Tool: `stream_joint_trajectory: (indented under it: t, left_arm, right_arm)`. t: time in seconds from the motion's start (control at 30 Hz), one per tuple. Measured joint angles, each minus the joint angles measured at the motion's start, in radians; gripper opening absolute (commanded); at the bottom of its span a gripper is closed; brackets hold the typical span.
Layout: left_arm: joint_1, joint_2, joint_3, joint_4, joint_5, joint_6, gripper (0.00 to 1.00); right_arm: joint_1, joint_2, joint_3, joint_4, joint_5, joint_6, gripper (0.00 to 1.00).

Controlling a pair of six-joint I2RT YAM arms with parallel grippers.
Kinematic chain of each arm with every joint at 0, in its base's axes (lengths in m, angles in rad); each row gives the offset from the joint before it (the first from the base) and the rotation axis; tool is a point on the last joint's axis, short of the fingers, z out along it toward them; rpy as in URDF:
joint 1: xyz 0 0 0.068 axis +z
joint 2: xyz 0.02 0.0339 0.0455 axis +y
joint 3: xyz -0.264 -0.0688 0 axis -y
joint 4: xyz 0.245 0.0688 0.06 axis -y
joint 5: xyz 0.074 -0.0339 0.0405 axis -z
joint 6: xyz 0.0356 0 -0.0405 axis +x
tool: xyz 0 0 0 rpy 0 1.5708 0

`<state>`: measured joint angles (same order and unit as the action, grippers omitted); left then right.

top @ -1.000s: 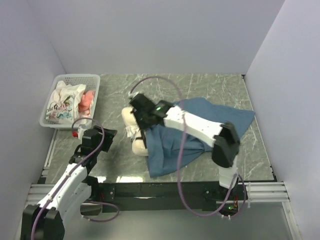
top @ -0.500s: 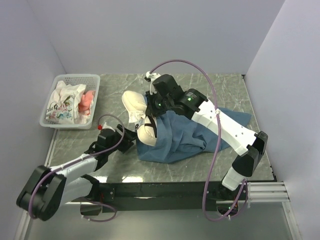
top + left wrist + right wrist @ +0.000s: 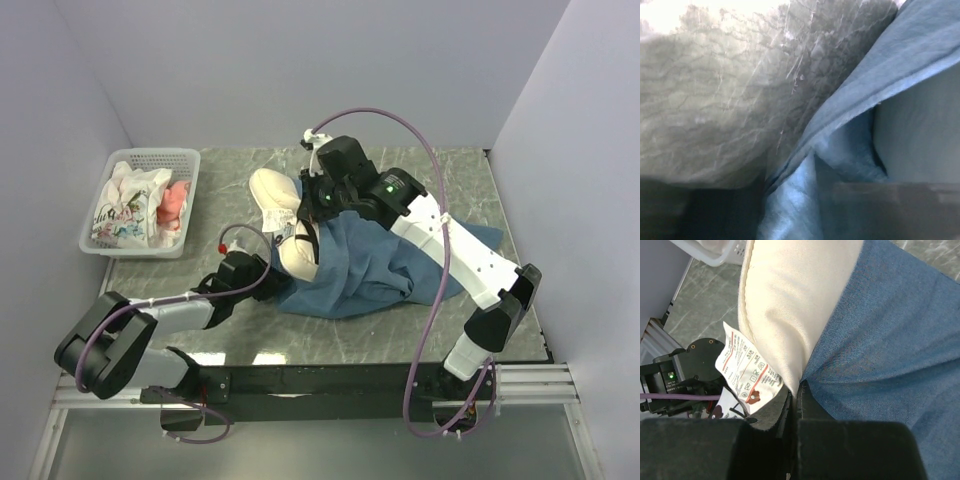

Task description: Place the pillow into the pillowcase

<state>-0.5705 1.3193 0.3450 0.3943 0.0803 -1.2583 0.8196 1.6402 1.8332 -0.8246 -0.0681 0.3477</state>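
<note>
The cream pillow (image 3: 272,190) sticks out to the left of the blue pillowcase (image 3: 370,265), its right part under the blue cloth. My right gripper (image 3: 303,228) is shut on the pillow's seam (image 3: 790,300) beside its white care label (image 3: 747,372). The pillowcase (image 3: 890,330) drapes against the right finger. My left gripper (image 3: 272,285) lies low on the table at the pillowcase's near-left edge. In the left wrist view its blurred jaws (image 3: 800,200) stand apart, with a fold of the pillowcase (image 3: 920,45) between them.
A white basket (image 3: 150,158) holding white floral and pink cloths stands at the far left. The grey marble table (image 3: 460,170) is walled on three sides. The right arm arches over the pillowcase, and its purple cable loops above.
The right gripper carried the pillow's edge up and back. The left arm moved right along the table to the pillowcase's edge, and its jaws have narrowed.
</note>
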Motion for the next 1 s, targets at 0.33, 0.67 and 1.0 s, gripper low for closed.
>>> stream_joint_trajectory:
  t: [0.33, 0.67, 1.0]
  left_arm:
    - [0.056, -0.284, 0.251, -0.336, 0.012, 0.089, 0.01]
    - [0.152, -0.391, 0.327, -0.604, 0.053, 0.187, 0.01]
    - [0.155, -0.415, 0.320, -0.647, 0.047, 0.206, 0.01]
  right_arm:
    - [0.010, -0.138, -0.201, 0.115, -0.006, 0.020, 0.00]
    - [0.185, -0.257, -0.575, 0.439, 0.007, 0.114, 0.62]
    - [0.195, -0.271, -0.582, 0.447, 0.127, 0.211, 0.68]
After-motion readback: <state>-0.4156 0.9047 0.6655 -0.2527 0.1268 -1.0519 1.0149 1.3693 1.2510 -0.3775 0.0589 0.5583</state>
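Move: The pillowcase's hanging hem runs right at the left hand's half-open fingers, about 1 cm ahead; the pillow's lower bulge lies some 4 cm right of that hand, 1 cm ahead and 10 cm up. From the right hand, shut on pillow and case, that same hem is about 25 cm below, 3 cm back and 5 cm left; the lower bulge is 3 cm back, 1 cm left and 14 cm below, the upper bulge 2 cm ahead, 6 cm left and 3 cm lower. The pillowcase hem is pinched as the left fingers shut on it low by the table; the left hand then lifts it some 17 cm, sinks back about 4 cm and drifts 5 cm left alongside the pillow. The right hand, gripping pillow and case, draws back about 8 cm and down 6 cm, tilting slightly, then opens wide and stays straddling them. ##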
